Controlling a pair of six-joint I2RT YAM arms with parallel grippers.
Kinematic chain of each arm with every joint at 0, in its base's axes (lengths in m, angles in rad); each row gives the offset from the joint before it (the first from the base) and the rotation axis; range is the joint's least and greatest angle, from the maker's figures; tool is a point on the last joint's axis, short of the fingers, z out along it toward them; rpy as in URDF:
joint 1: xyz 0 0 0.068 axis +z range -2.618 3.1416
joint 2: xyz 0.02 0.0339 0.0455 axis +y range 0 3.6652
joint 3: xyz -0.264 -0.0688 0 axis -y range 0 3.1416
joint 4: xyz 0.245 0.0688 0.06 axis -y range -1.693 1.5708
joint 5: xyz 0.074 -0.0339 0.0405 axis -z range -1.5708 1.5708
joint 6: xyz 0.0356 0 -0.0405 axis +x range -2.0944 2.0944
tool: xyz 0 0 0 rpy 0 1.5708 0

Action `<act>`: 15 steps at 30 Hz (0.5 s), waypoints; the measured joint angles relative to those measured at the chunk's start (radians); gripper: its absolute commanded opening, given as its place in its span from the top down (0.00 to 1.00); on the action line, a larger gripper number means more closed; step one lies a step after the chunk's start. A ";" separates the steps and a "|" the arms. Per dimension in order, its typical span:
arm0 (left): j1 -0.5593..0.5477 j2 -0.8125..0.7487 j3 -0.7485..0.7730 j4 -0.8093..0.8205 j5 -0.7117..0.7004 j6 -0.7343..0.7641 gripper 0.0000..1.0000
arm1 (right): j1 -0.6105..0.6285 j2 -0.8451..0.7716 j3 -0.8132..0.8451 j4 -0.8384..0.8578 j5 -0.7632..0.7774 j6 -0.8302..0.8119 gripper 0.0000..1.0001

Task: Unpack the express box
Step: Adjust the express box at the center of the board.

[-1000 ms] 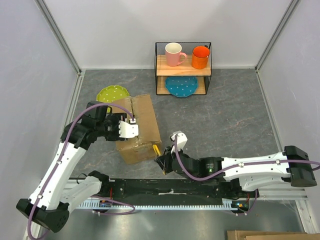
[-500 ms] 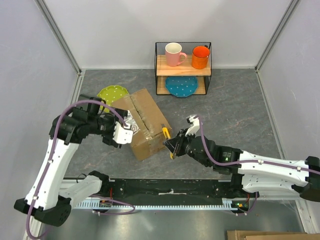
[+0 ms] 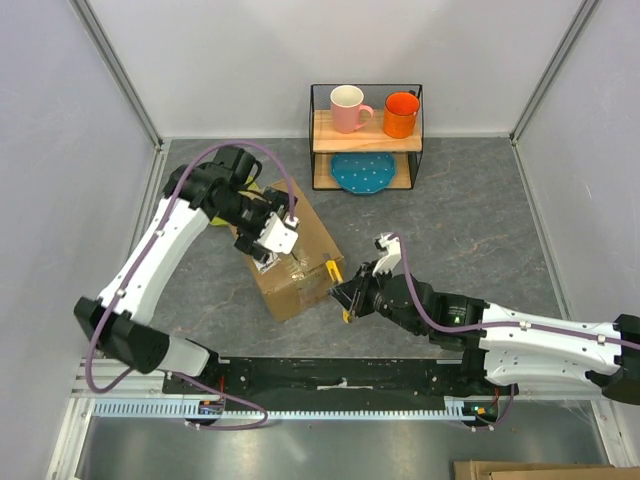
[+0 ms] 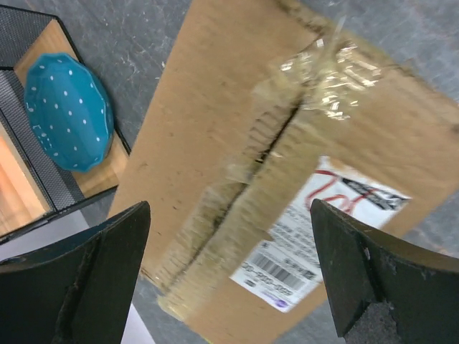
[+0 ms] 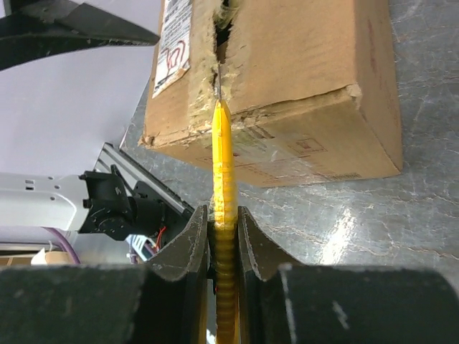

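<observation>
The express box (image 3: 300, 262), a brown carton, lies askew on the grey floor. Its taped top seam (image 4: 269, 147) is torn and split, and a white label with red print (image 4: 326, 226) sits beside the seam. My left gripper (image 3: 273, 236) hovers over the box's far left part with its jaws wide open and nothing between them; in the left wrist view the left gripper (image 4: 229, 211) frames the seam and the label. My right gripper (image 5: 223, 213) is shut on a yellow utility knife (image 5: 224, 158). The knife's tip is by the right corner of the box's near end (image 5: 287, 79). The right gripper (image 3: 352, 296) sits just right of that end.
A black wire shelf (image 3: 366, 135) stands at the back with a pink mug (image 3: 349, 108) and an orange mug (image 3: 401, 114) on top and a blue dotted plate (image 3: 363, 172) below. That plate (image 4: 68, 111) lies close to the box's far side. Grey walls close in left and right.
The left arm swung from the box's left side to above its far end and its jaws opened wider. The box turned and slid right. The right gripper moved right with the knife.
</observation>
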 measured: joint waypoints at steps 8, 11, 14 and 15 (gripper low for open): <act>-0.066 0.084 0.000 0.010 -0.103 0.051 0.01 | -0.121 -0.003 0.023 -0.103 0.110 -0.023 1.00; -0.078 0.073 -0.030 0.016 -0.125 0.055 0.01 | -0.264 0.024 0.074 -0.107 0.095 -0.058 1.00; -0.081 0.040 -0.060 0.033 -0.147 0.055 0.02 | -0.380 0.086 0.110 -0.072 0.034 -0.079 1.00; -0.082 0.027 -0.072 0.034 -0.156 0.055 0.02 | -0.403 0.111 0.113 -0.058 0.004 -0.080 1.00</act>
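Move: From the wide-open left hand the express box's middle lies some 6 cm right, 2 cm back and 12 cm below; the green plate is about 8 cm ahead and 12 cm to this hand's left. From the right hand, already gripping the yellow cutter, the box's middle is roughly 10 cm ahead, 13 cm left and 7 cm below, the blue plate about 30 cm ahead and 4 cm right. Right hand sweeps the cutter some 14 cm forward and rightward, away from the box; open left sinks towards it. ##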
